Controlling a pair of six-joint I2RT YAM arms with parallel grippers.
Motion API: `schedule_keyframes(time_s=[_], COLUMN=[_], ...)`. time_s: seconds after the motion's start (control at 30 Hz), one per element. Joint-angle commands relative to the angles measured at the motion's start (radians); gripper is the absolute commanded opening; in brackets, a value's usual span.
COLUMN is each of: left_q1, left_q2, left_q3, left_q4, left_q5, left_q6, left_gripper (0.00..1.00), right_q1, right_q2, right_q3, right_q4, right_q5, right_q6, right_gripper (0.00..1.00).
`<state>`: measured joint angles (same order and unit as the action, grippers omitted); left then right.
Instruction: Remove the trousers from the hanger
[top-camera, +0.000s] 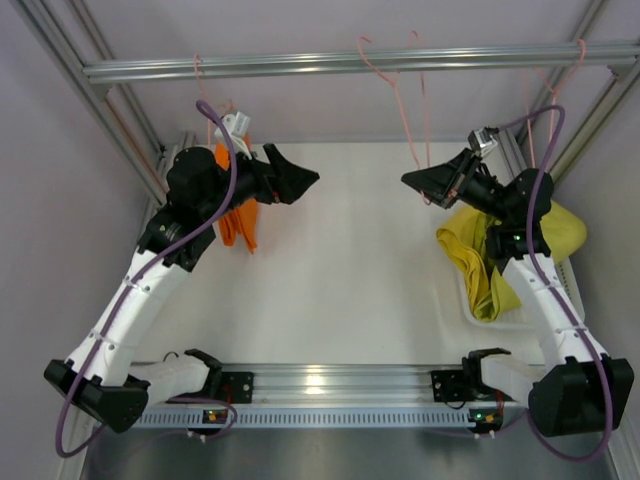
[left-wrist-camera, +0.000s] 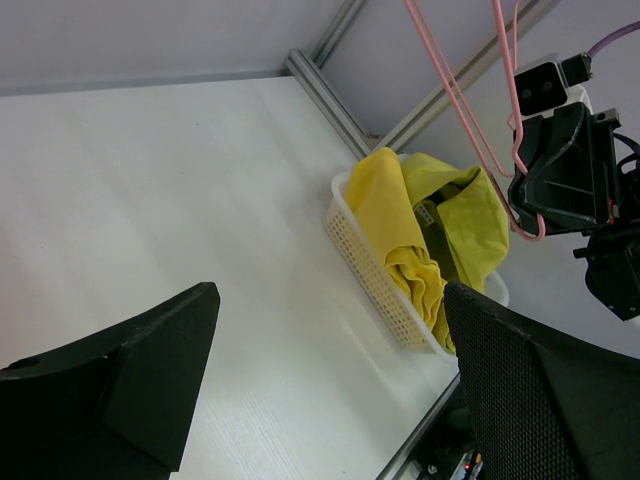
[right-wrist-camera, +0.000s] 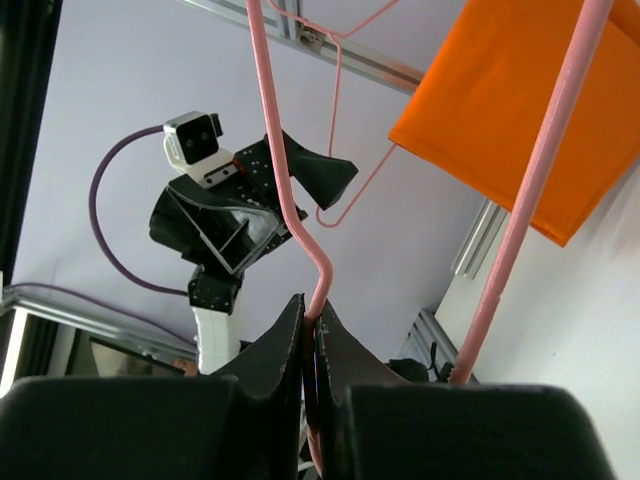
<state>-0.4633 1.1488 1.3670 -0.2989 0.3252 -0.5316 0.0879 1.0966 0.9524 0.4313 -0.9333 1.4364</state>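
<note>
Bright orange trousers hang folded over a pink hanger at the back left, just behind my left arm. My left gripper is open and empty, raised over the table to the right of them. My right gripper is shut on the wire of a bare pink hanger that hangs from the top rail. Yellow trousers and yellow-green trousers lie heaped in a white basket at the right.
An aluminium rail crosses the top with more pink hangers hooked on it, one at the far right. Frame posts stand at both back corners. The basket sits against the right edge of the table.
</note>
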Motion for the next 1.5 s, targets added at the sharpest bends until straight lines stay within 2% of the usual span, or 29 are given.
schedule_keyframes(time_s=[0.0, 0.17, 0.4, 0.47, 0.57, 0.6, 0.7, 0.73, 0.8, 0.87, 0.9, 1.07, 1.17, 1.27, 1.47], left_q1=[0.009, 0.021, 0.04, 0.041, 0.061, 0.081, 0.116, 0.124, 0.146, 0.164, 0.185, 0.252, 0.297, 0.342, 0.382], left_q2=[-0.009, -0.004, -0.015, -0.017, -0.024, -0.032, -0.058, -0.064, -0.081, -0.092, -0.101, -0.107, -0.112, -0.094, -0.034], left_q3=[0.0, 0.01, -0.003, -0.005, -0.002, -0.002, -0.012, -0.014, -0.009, -0.006, 0.007, 0.102, 0.164, 0.245, 0.366], left_q4=[0.041, 0.041, 0.041, 0.041, 0.04, 0.041, 0.066, 0.072, 0.083, 0.092, 0.084, -0.057, -0.144, -0.238, -0.357], left_q5=[0.009, 0.005, 0.001, -0.003, 0.005, 0.012, 0.035, 0.05, 0.063, 0.078, 0.08, 0.063, -0.012, -0.092, -0.193], left_q6=[-0.018, -0.039, -0.05, -0.048, -0.067, -0.076, -0.105, -0.11, -0.107, -0.094, -0.091, -0.016, 0.021, 0.065, 0.177], left_gripper=[0.99, 0.99, 0.99, 0.99, 0.99, 0.99, 0.99, 0.99, 0.99, 0.99, 0.99, 0.98, 0.96, 0.97, 0.94], right_q1=[-0.026, -0.076, -0.079, -0.079, -0.079, -0.079, -0.079, -0.079, -0.079, -0.079, -0.079, -0.057, 0.008, 0.052, 0.052], right_q2=[-0.034, 0.005, 0.026, 0.022, 0.002, -0.006, -0.04, -0.064, -0.089, -0.122, -0.13, -0.167, -0.164, -0.152, -0.119], right_q3=[-0.041, -0.073, -0.098, -0.107, -0.112, -0.11, -0.083, -0.069, -0.026, 0.009, 0.025, 0.155, 0.253, 0.34, 0.43], right_q4=[0.087, 0.057, 0.069, 0.055, 0.0, -0.018, -0.153, -0.275, -0.382, -0.51, -0.544, -0.748, -0.848, -0.96, -1.092], right_q5=[0.027, 0.034, 0.033, 0.034, 0.04, 0.037, 0.036, 0.043, 0.073, 0.105, 0.109, 0.159, 0.235, 0.316, 0.332], right_q6=[0.056, 0.081, 0.076, 0.062, 0.003, -0.032, -0.162, -0.21, -0.353, -0.425, -0.489, -0.722, -0.862, -1.083, -1.258], right_gripper=[0.0, 0.0, 0.0, 0.04, 0.32, 0.49, 0.67, 0.71, 0.77, 0.86, 0.98, 1.0, 1.0, 0.99, 1.0])
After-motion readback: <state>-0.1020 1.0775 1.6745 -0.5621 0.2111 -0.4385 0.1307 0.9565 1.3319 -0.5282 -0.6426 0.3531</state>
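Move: The right hand grips the near corner of the empty pink hanger. The rail spot for its hook lies about 17 cm ahead, 5 cm left and 13 cm above; an empty hanger hangs roughly 28 cm right of that spot. The basket is level with the hand, 30 cm right and 35 cm below. For the left hand, the orange trousers' hanger is around 15 cm ahead and 16 cm left, the orange trousers 11 cm ahead, 13 cm left and 10 cm below. Downward, with a little forward and rightward travel, the right hand brings the empty hanger onto the rail; about 5 cm down its fingers open wide and let go, then it draws back and up some 7 cm, wrist rolling. The open left hand creeps, then swings 15 cm left and up towards the orange trousers' hanger, turning counter-clockwise. ##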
